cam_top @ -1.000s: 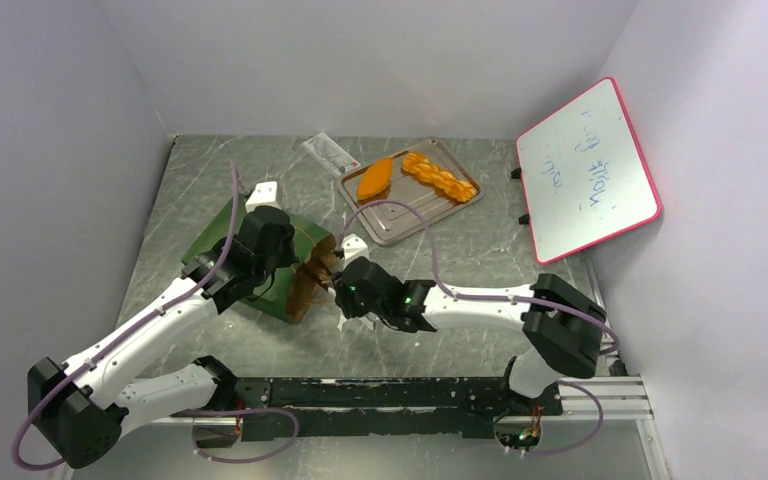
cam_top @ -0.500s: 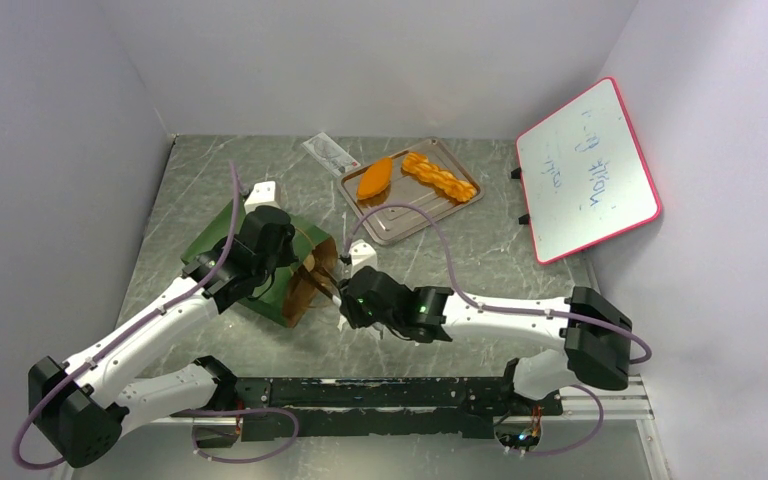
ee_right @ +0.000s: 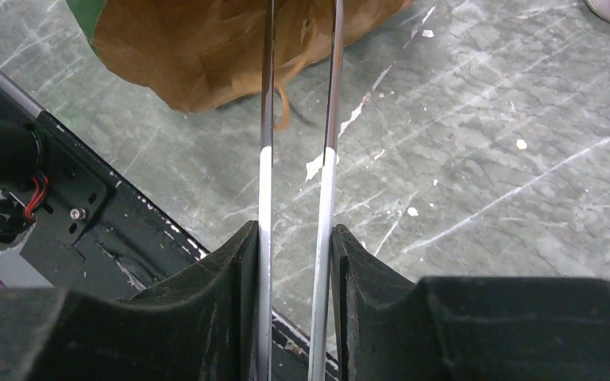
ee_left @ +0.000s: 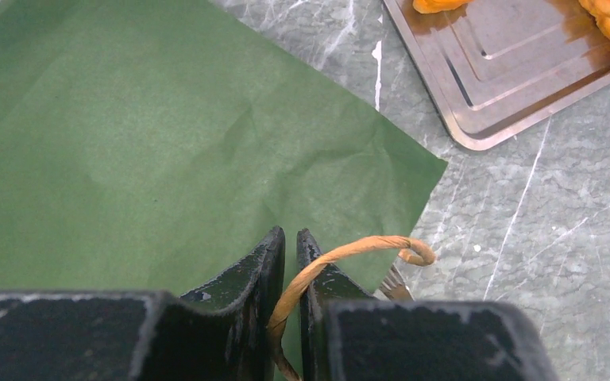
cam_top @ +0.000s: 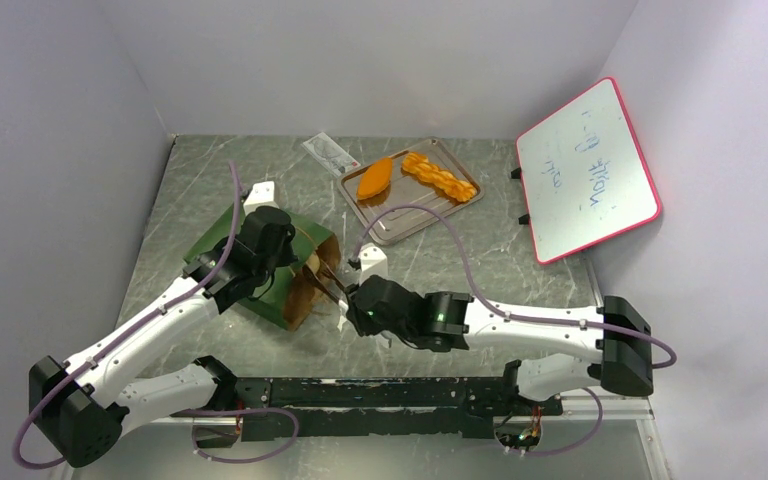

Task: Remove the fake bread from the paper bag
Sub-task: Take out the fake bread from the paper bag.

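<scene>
The paper bag lies on its side, dark green outside, with its brown mouth facing right. My left gripper is shut on the bag's tan handle. My right gripper is shut on metal tongs. The tongs' two arms reach to the bag's mouth, and their tips show there. An orange oval loaf and a braided stick of the fake bread lie on the metal tray. A pale round bun shows just inside the bag's mouth, at the tongs' tips.
A red-framed whiteboard leans against the right wall. A small clear packet lies behind the tray. The black base rail runs along the near table edge, close under the tongs. White walls close in the left, back and right sides.
My right wrist has shifted a little nearer and to the right, and its elbow has swung a little to the right. The tongs stay at the bag mouth. The left arm holds still.
</scene>
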{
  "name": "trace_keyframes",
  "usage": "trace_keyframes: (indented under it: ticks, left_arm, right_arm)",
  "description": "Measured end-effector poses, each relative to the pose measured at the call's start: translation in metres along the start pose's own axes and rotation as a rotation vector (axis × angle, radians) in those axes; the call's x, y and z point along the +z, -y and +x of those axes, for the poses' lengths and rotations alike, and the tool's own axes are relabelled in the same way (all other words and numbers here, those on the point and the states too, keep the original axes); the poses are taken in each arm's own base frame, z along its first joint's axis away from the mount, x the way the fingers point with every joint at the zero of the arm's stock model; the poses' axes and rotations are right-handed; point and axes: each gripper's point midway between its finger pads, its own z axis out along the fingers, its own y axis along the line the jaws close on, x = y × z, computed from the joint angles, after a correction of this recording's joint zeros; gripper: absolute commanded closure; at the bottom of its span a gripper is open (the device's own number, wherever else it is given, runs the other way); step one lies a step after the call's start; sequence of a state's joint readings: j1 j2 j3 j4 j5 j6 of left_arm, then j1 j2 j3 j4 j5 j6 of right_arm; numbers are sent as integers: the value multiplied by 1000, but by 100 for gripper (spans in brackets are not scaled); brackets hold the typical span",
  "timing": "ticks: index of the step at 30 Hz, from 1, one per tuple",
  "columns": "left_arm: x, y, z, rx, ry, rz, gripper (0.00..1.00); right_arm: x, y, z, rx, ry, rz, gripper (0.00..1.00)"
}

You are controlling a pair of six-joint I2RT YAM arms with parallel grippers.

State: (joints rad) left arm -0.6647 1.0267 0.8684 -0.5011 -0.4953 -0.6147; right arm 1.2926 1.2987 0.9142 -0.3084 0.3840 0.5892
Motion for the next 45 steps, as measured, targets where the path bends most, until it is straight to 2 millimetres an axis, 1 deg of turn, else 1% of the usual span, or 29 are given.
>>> trace_keyframes:
  ticks: [5,13,22,26,29,34,38,40,42,45]
  left_arm:
    - [1,-3,3,1,-2,-14,93]
    - [2,-8,3,0,7,-35,93]
    - [7,-12,1,6,21,-72,93]
    - [8,-13,-1,2,34,-82,93]
    - [9,-15,-4,-5,42,-87,93]
    - [10,-20,-10,-15,56,-98,93]
    - [7,-24,-17,-26,73,-95,93]
    - [6,-24,-19,-29,80,-89,93]
    - [5,-24,-20,-29,80,-82,93]
    - [5,-22,-19,-26,77,-72,93]
  right_arm:
    - [-13,5,0,8,5,24,84]
    - [-36,17,-8,60,34,50,86]
    - [-60,24,15,110,21,84,90]
    - [-73,28,19,130,35,116,91]
    - [-80,36,16,149,54,161,93]
    - [-90,50,0,188,115,248,95]
    - [-97,69,-16,203,189,345,97]
    - [-97,80,-28,217,223,393,97]
    - [-91,102,-43,246,252,459,97]
    - [-78,144,-62,296,284,552,98]
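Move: The baking tray, where the pinched bread is headed, has its middle roughly 35 cm ahead of the right hand, 13 cm to its right and 14 cm lower. On it the oval bread lies some 5 cm right and 37 cm ahead of that hand, the braided bread 20 cm right and 38 cm ahead. The bag's mouth, with the bread between the tong tips, is about 14 cm ahead and 9 cm left. From the left hand the tray is 25 cm ahead, 24 cm right. Still gripping the tongs with the bread pinched in their tips, the right hand draws them out of the bag's mouth, going right and up and easing back a few centimetres, then sweeps forward towards the tray while turning clockwise nearly 40 degrees and lifting the tips; about 14 cm rightward in all. The left hand keeps its hold on the bag handle, shifting a couple of centimetres left. ##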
